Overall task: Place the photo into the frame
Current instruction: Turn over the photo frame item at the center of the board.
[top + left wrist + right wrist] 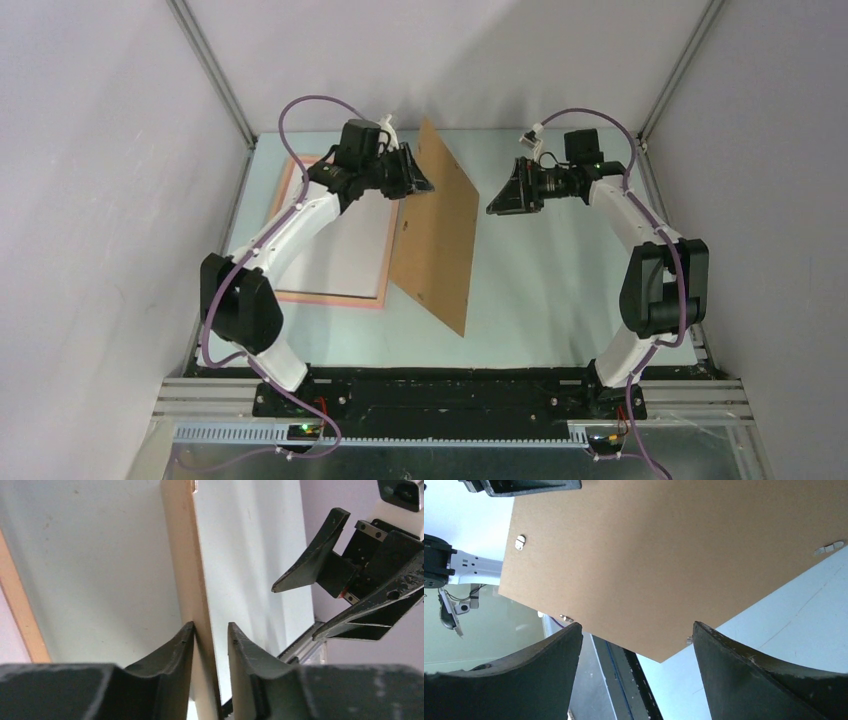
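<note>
The salmon-pink frame point(330, 297) lies flat at the left of the table. Its inside shows only plain white, and the photo is hidden or out of view. A brown backing board point(435, 235) stands tilted on edge in the middle. My left gripper point(418, 182) straddles the board's upper left edge. In the left wrist view the board point(182, 555) runs between the jaws of the left gripper point(210, 627): one finger touches it and the other stands a narrow gap away. My right gripper point(497, 203) hangs open just right of the board, apart from it, with nothing between its fingers point(549, 655).
The board point(674, 555) carries small metal turn clips point(520, 542) along its edges. A strip of the frame point(20, 610) shows below the left wrist. Grey walls close in on both sides and at the back. The black rail of the arm bases point(450, 385) runs along the near edge.
</note>
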`<state>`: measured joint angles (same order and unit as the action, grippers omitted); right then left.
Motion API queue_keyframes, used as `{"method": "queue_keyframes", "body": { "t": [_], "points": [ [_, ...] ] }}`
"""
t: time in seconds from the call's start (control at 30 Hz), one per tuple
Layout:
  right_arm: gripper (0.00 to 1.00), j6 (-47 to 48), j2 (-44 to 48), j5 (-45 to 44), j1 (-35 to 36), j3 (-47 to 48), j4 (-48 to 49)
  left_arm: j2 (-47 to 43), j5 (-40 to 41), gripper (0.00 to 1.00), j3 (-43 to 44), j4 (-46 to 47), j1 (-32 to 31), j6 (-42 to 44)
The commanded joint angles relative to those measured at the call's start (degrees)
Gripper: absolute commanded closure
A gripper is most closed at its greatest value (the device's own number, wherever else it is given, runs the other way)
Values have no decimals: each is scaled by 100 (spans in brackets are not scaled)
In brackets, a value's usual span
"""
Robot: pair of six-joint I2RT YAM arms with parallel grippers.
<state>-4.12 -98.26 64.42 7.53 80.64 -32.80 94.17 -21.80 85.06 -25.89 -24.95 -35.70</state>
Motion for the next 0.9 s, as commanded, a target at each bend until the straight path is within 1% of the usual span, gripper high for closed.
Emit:
{"method": "queue_keyframes", "body": {
  "t": [0.0,0.03,0.33,0.47,0.63,0.7,0.73,0.77,0.8,0.83,0.87],
  "points": [
    [15,301,-47,-39,-104,-103,-85,-272,152,68,-84,-33,-32,250],
    [15,313,-41,-37,-131,-126,-102,-304,173,71,-92,-45,-29,271],
    [16,399,61,-18,-293,-250,-219,-453,278,86,-86,-135,89,360],
    [16,509,91,-32,-319,-292,-263,-504,301,99,-100,-139,104,377],
    [16,635,116,-101,-310,-349,-295,-632,134,100,-168,-132,199,419],
    [16,643,121,-120,-287,-400,-253,-683,-37,94,-195,-126,315,419],
    [16,633,127,-122,-280,-424,-207,-700,-171,89,-223,-111,421,421],
    [16,606,129,-118,-268,-434,-163,-732,-252,88,-229,-97,482,445],
    [16,592,140,-117,-269,-453,-142,-746,-452,95,-240,-71,594,461],
    [16,554,149,-129,-254,-457,-72,-761,-560,98,-238,-64,657,492],
    [16,518,178,-182,-244,-467,-44,-769,-856,99,-231,-56,779,506]
  ]
}}
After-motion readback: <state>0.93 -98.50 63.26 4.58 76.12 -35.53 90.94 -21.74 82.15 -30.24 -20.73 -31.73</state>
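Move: The raised edge of the brown backboard is already between my left hand's part-open fingers; the board leans left, with its middle some 3 cm to the right, 5 cm back and 10 cm below that hand. The frame with the white sheet in it lies flat about 17 cm to my left hand's left, roughly level fore and aft and 21 cm lower. From my right hand the backboard's middle is about 10 cm left, 3 cm back and 9 cm down. I shut my left fingers from about a third open, pinching the backboard's raised edge between them, while I carry it about 4 cm left towards the frame, sinking roughly 1 cm with only a slight wrist turn. My right hand, wide open and clear of the board, backs away to the right by 2 cm and drops some 3 cm. ##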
